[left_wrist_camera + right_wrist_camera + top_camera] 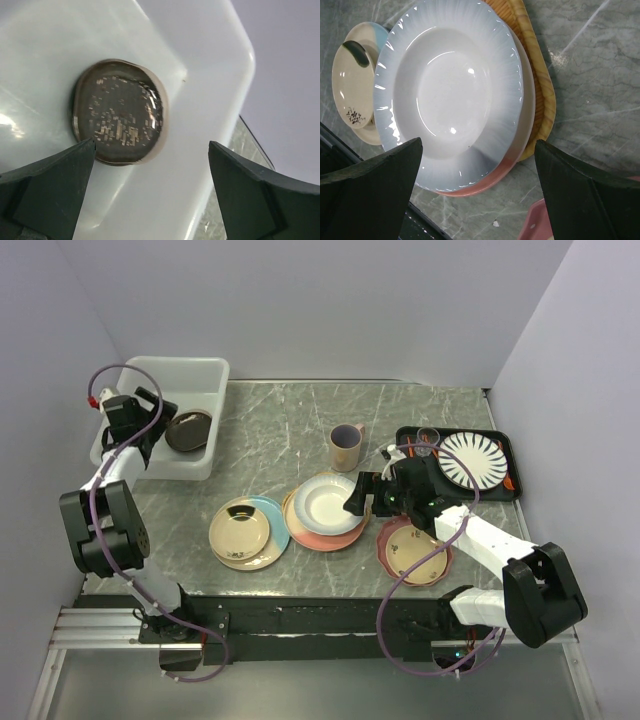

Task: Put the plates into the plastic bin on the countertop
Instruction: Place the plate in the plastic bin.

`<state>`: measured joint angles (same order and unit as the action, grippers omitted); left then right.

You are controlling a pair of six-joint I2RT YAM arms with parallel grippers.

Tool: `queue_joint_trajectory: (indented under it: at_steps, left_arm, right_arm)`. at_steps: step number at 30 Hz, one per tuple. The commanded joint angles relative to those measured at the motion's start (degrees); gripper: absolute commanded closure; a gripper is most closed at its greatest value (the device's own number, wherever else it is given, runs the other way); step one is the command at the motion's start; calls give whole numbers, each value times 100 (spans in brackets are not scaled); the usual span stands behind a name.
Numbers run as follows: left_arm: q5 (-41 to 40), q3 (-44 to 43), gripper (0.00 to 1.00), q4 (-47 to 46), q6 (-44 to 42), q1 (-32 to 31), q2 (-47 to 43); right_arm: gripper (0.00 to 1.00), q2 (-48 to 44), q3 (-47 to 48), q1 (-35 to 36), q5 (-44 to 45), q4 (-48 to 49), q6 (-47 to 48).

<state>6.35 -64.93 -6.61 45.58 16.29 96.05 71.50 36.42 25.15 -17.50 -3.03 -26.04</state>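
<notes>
The plastic bin [205, 375] stands at the countertop's [280, 430] far left, with a glossy black plate [188, 430] lying inside it. My left gripper [160, 412] hovers over the bin, open and empty. In the left wrist view the black plate [117, 120] lies on the bin floor [200, 55] just beyond my left gripper [150, 165]. My right gripper [358, 498] is open at the right edge of a stack: a white plate [450, 95] on a pink plate [490, 177] on a yellowish plate [545, 100]. The right gripper [477, 165] holds nothing.
A cream plate on a cream-and-blue plate [248, 530] lies left of the stack. A pink scalloped plate [412, 550] sits near the front edge. A beige mug [346, 446] stands mid-table. A black tray [505, 445] at right holds a striped plate [470, 460].
</notes>
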Motion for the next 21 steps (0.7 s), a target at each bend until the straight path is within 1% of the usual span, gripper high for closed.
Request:
queue_joint_trajectory:
  at_steps: [1, 5, 10, 15, 20, 21]
  left_arm:
    - [218, -90, 1, -306, -216, -363, -315]
    - [-2, -55, 1, -323, -348, -715, -534]
    - [-28, -38, 1, -314, -462, -1110, -912]
    - [199, 94, 1, -437, -524, -1391, -1281]
    - [437, -29, 1, -262, -708, -1603, -1343]
    - [542, -55, 1, -236, -726, -1786, -1317]
  right_arm:
    - [0, 56, 269, 25, 62, 13, 20]
    - [0, 48, 269, 34, 71, 13, 12]
    - [0, 57, 260, 25, 27, 30, 3]
    - [0, 21, 234, 25, 18, 57, -15]
    - [0, 30, 207, 25, 9, 92, -59]
    - [0, 21, 198, 25, -8, 100, -59]
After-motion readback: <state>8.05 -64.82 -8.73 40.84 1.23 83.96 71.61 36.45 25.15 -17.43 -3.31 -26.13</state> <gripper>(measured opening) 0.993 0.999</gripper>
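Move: The white plate on the middle stack lies about 40 cm to the left hand's right, some 20 cm back and 14 cm below it. The mug stands about 12 cm beyond that plate and 4 cm to its right; the beige plate lies about 20 cm to the plate's left and 6 cm nearer. Below the left hand, the dark plate in the bin is roughly 8 cm to its right. From the right hand, the white plate is 8 cm left, about level, 7 cm below. Sweeping to its right at a near-constant height first, then climbing as well, the emptied left hand goes some 13 cm right and about 10 cm up, away over the dark plate towards the bin's right side and the plate stacks beyond. The wrist swings clockwise nearly 20 degrees and tips its fingers up from their downward slant; they stay wide open, touching nothing. ##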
